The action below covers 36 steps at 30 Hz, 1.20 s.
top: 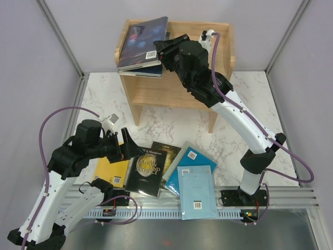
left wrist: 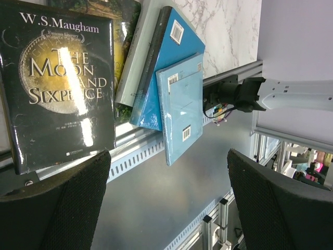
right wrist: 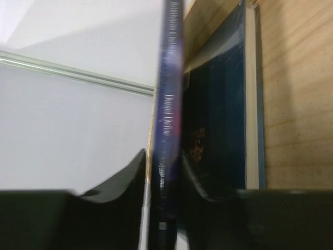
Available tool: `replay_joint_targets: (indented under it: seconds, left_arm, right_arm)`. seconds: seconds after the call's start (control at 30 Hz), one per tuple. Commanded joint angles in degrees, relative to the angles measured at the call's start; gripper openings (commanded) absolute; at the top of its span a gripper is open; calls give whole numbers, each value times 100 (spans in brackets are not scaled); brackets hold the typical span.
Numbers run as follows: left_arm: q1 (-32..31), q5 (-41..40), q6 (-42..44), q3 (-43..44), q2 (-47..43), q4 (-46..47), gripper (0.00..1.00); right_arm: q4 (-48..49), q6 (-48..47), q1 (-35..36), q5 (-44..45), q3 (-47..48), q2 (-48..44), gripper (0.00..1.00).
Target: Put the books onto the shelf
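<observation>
The light wooden shelf stands at the back of the table. My right gripper is opening around the spine of a navy book over the shelf's top left corner. Under it another dark blue book lies flat on the top board. My left gripper hangs open with nothing between its fingers, above the books by the table's near edge: a yellow one, the black one with a gold title, a green illustrated one, a grey-green one, a teal one and a light blue one.
The light blue book overhangs the slotted metal rail at the near edge. The right arm's base is bolted just right of it. Grey walls close in the marble table on both sides and behind the shelf.
</observation>
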Motion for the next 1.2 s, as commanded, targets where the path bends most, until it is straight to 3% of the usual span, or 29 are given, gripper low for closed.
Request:
replay_joint_targets:
  seconds: [0.0, 0.07, 0.1, 0.13, 0.47, 0.7, 0.83, 1.0, 1.17]
  left_arm:
    - [19, -75, 214, 260, 9, -116, 95]
    - [19, -93, 232, 277, 18, -116, 95]
    - [19, -102, 241, 277, 35, -125, 95]
    - [19, -93, 241, 303, 44, -125, 95]
    - [19, 12, 188, 233, 238, 60, 95]
    - [19, 39, 188, 233, 352, 183, 95]
    - [19, 13, 223, 260, 352, 165, 95]
    - [19, -75, 241, 242, 396, 95, 95]
    - [19, -207, 285, 286, 545, 60, 94]
  right_arm:
    - [504, -13, 22, -121, 300, 36, 48]
    - [206, -171, 22, -16, 396, -25, 59]
    - [91, -233, 22, 80, 414, -60, 72]
    - [-14, -294, 14, 124, 423, -104, 98]
    - [-1640, -804, -39, 134, 599, -447, 98]
    - [-1887, -813, -92, -376, 248, -544, 98]
    - [-1756, -1427, -66, -587, 396, -641, 98]
    - [-2098, -2042, 119, -149, 292, -1132, 98]
    - [-2309, -2632, 1022, 756, -612, -1949, 98]
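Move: The right hand still pinches the purple book by its right-hand spine edge, near the front corner; the book's middle is about 6 cm to the left, 4 cm ahead and 2 cm below. The dark blue book lies right under it on the upper shelf, roughly 6 cm left, 4 cm ahead and 4 cm below the hand, with the shelf's left side some 13 cm left and 4 cm ahead. From the left hand the purple book is about 30 cm ahead, 4 cm right and 22 cm higher. The right hand opens its fingers wide and lets go of the purple book's spine edge over the dark blue book, then eases back and to the right, clear of the edge, by about 4 cm. Once beside the stack it dips some 3 cm while still creeping back, then rises a little and pulls away faster, back and right, out past the shelf front, rolling about 25 degrees with its left side sinking and the fingers staying open. ##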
